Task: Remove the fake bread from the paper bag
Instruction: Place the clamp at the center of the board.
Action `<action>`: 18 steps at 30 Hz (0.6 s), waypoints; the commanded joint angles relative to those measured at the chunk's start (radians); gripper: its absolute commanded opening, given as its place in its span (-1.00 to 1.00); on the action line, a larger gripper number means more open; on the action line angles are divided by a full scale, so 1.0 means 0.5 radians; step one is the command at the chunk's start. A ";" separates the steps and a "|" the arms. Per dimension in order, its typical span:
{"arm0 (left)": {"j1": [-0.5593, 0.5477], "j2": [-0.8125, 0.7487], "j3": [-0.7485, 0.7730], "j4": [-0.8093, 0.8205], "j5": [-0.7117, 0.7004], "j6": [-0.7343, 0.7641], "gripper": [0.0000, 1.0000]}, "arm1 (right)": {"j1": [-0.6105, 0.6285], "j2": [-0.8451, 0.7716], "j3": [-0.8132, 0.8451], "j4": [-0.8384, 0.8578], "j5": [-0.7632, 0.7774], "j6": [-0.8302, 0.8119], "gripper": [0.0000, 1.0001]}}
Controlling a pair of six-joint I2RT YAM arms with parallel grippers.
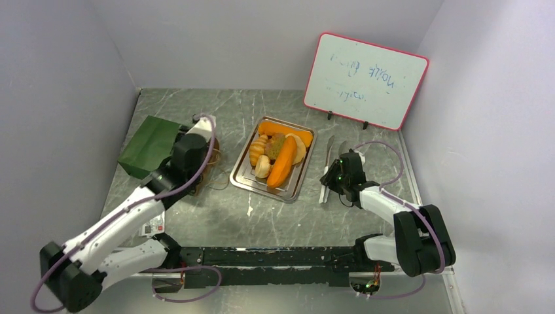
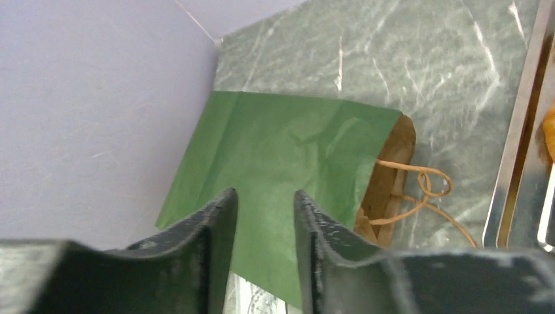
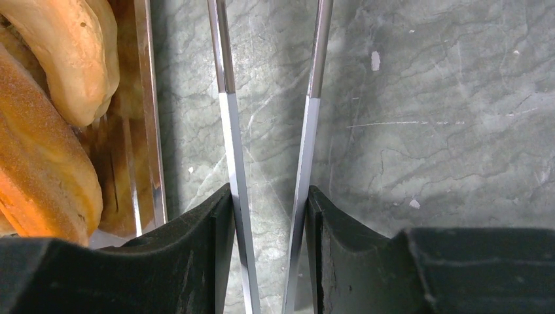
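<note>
The paper bag (image 1: 147, 145) lies flat on its side at the left, dark green, its brown mouth and twisted handles (image 2: 419, 190) turned toward the tray. Nothing shows inside its mouth. My left gripper (image 2: 264, 193) hovers over the bag (image 2: 288, 150), jaws open and empty. Several fake bread pieces (image 1: 283, 160) lie in the metal tray (image 1: 260, 190). My right gripper (image 3: 268, 190) is shut on the metal tongs (image 3: 227, 118), one finger outside each arm, low over the table to the right of the tray. The tongs (image 1: 326, 163) point away from me.
A whiteboard (image 1: 364, 80) with a pink rim stands at the back right. A small printed card (image 1: 152, 227) lies by the left arm. The tray's edge (image 3: 147, 98) and bread (image 3: 39, 176) sit just left of the right gripper. Walls close in left and right.
</note>
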 commanded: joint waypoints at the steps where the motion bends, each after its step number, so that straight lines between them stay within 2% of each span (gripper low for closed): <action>1: -0.043 0.286 0.244 -0.531 0.071 -0.253 -0.28 | -0.022 0.023 -0.010 0.063 -0.022 -0.008 -0.21; 5: -0.055 0.552 0.462 -0.872 0.135 -0.445 -0.20 | -0.030 0.018 -0.003 0.055 -0.026 -0.019 -0.21; 8: -0.071 0.678 0.519 -0.993 0.155 -0.518 -0.10 | -0.038 0.015 -0.006 0.052 -0.032 -0.017 -0.21; 18: -0.063 0.931 0.424 -0.905 0.035 -0.507 -0.01 | -0.040 -0.013 0.002 0.037 -0.036 -0.008 -0.20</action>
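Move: The paper bag's mouth lies about 4 cm ahead of the left hand, 6 cm to its right and some 19 cm below. Beyond the mouth, the string handle is about 11 cm to this hand's right, 2 cm ahead; the tray's middle is roughly 27 cm to its right and 4 cm ahead. From the right hand, still around the clamp, the bag's mouth is some 39 cm left, 3 cm ahead and slightly higher. The paper bag's mouth, lying open towards the tray, is what the left hand sinks towards: about 9 cm down and 3 cm to the right, with the wrist tipping the fingers some 30 degrees further down. The fingers open from about a quarter to half wide as they descend to straddle the line of the bag's upper rim from above; no touch can be seen. ##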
